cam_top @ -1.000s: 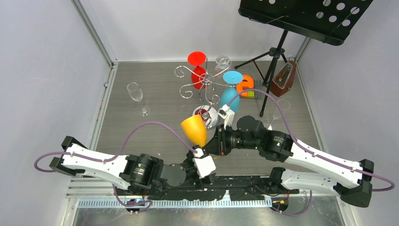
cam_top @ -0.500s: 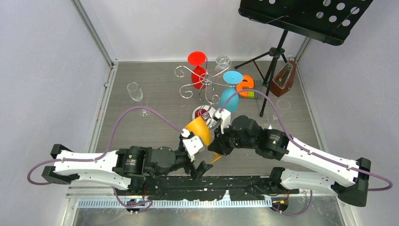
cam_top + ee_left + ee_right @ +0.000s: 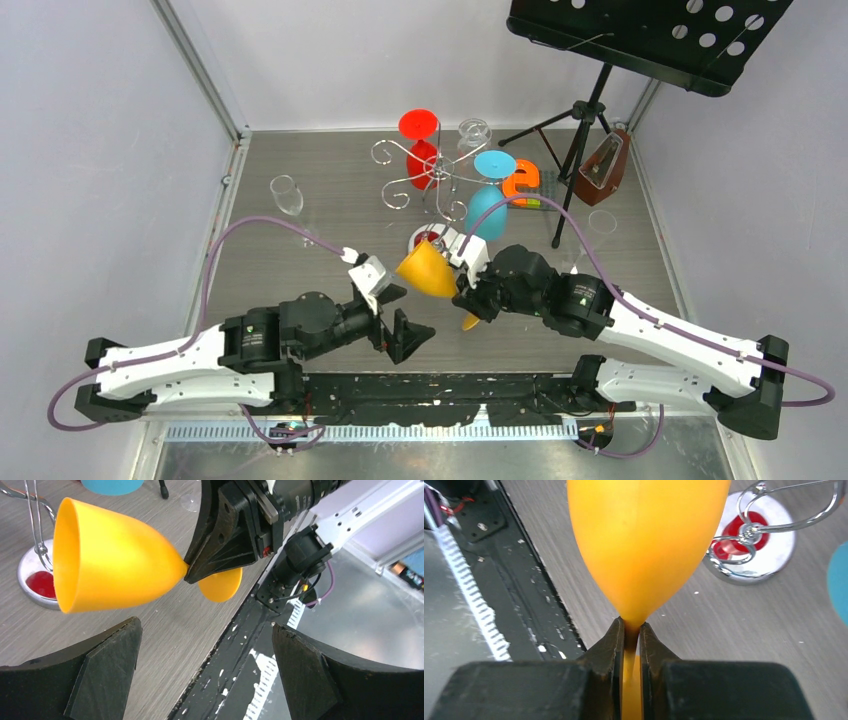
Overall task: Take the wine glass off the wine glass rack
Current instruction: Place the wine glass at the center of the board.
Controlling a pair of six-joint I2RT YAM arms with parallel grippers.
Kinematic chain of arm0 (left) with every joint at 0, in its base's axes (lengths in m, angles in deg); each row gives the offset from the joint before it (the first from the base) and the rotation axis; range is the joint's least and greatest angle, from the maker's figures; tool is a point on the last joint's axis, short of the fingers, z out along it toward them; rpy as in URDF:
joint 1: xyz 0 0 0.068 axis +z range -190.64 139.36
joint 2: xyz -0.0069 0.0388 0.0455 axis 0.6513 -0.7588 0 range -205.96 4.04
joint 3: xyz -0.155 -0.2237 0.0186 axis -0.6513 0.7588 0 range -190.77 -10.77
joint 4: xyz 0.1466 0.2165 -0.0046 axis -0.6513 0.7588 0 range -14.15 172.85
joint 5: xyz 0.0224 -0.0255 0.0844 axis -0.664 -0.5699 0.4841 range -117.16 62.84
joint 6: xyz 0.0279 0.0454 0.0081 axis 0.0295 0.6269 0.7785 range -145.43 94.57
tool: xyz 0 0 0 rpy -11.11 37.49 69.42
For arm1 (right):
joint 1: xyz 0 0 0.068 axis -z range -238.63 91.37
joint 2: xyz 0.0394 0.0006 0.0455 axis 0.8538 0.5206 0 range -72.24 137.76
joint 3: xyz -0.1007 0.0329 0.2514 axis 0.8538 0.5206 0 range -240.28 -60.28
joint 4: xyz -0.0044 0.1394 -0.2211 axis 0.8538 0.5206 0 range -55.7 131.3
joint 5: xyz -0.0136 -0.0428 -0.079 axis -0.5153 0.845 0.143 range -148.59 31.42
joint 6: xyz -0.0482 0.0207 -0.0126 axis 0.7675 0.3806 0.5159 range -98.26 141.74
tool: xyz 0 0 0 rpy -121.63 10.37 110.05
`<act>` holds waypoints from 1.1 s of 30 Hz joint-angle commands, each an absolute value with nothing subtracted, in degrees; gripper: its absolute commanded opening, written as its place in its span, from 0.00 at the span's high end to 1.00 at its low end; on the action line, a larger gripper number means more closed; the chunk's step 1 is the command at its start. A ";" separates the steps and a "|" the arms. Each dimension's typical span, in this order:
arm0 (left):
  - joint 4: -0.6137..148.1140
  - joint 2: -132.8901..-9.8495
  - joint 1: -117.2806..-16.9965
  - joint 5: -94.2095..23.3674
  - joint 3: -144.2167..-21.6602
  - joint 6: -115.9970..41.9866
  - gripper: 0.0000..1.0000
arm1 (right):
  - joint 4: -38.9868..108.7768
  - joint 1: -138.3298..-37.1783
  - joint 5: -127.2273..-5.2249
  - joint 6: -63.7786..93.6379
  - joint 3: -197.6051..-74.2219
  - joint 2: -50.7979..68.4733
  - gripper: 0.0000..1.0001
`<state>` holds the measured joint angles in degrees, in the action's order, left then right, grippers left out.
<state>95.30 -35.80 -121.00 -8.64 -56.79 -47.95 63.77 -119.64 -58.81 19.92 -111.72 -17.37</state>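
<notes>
An orange wine glass (image 3: 426, 271) is off the chrome wine glass rack (image 3: 437, 180) and lies tilted, mouth to the left, above the table. My right gripper (image 3: 463, 296) is shut on its stem, between the bowl and the foot (image 3: 470, 322). The right wrist view shows the fingers (image 3: 610, 645) pinching the stem below the bowl (image 3: 644, 545). My left gripper (image 3: 399, 318) is open and empty, just left of and below the glass. In the left wrist view the glass (image 3: 110, 560) is above the open gripper (image 3: 205, 632). A red glass (image 3: 421, 152) and a blue glass (image 3: 486, 207) hang on the rack.
The rack's mirrored base (image 3: 446, 248) stands just behind the orange glass. A clear flute (image 3: 288, 198) stands at the left. A black tripod music stand (image 3: 580, 150), a wooden metronome (image 3: 603, 168) and an orange object (image 3: 521, 184) are at the back right. The table's front edge (image 3: 215, 645) lies under my left gripper.
My left gripper has let go of the orange glass, pulled away to the left and opened. My right gripper keeps the stem, and the glass has tipped with its mouth to the left.
</notes>
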 commanded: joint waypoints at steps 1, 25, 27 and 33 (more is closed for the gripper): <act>91.35 -33.78 -117.96 -13.40 -55.43 -52.82 0.00 | 64.37 -119.38 -54.56 29.26 -113.32 -19.12 0.94; 87.91 -27.46 -86.77 -40.56 -46.07 -74.09 0.00 | 58.64 -119.41 -52.73 53.66 -99.95 -31.86 0.94; 87.69 -27.21 -85.03 -42.30 -45.34 -75.31 0.00 | 56.18 -119.43 -53.37 54.41 -98.66 -33.38 0.94; 87.39 -27.87 -81.74 -45.75 -43.82 -77.63 0.00 | 52.48 -119.47 -55.73 56.01 -97.32 -36.01 0.94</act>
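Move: The held yellow wine glass has its bowl about 8 cm ahead of the open left gripper, 2 cm to the right and 3 cm higher; from the right hand, pinching the stem, the bowl is some 3 cm ahead, 5 cm left and 4 cm up. From the left hand, the rack's base stands about 20 cm ahead, 5 cm right and 18 cm below; the blue glass hangs roughly 20 cm ahead, 16 cm right, 5 cm lower. The yellow wine glass, still pinched by its stem, is carried about 5 cm right, with a small dip, as the right wrist rolls some 35 degrees and swings the bowl from forward-left to point left. The left hand, fingers wide open and empty, goes forward, left and down while rolling about as much, coming in front of the bowl's mouth. ##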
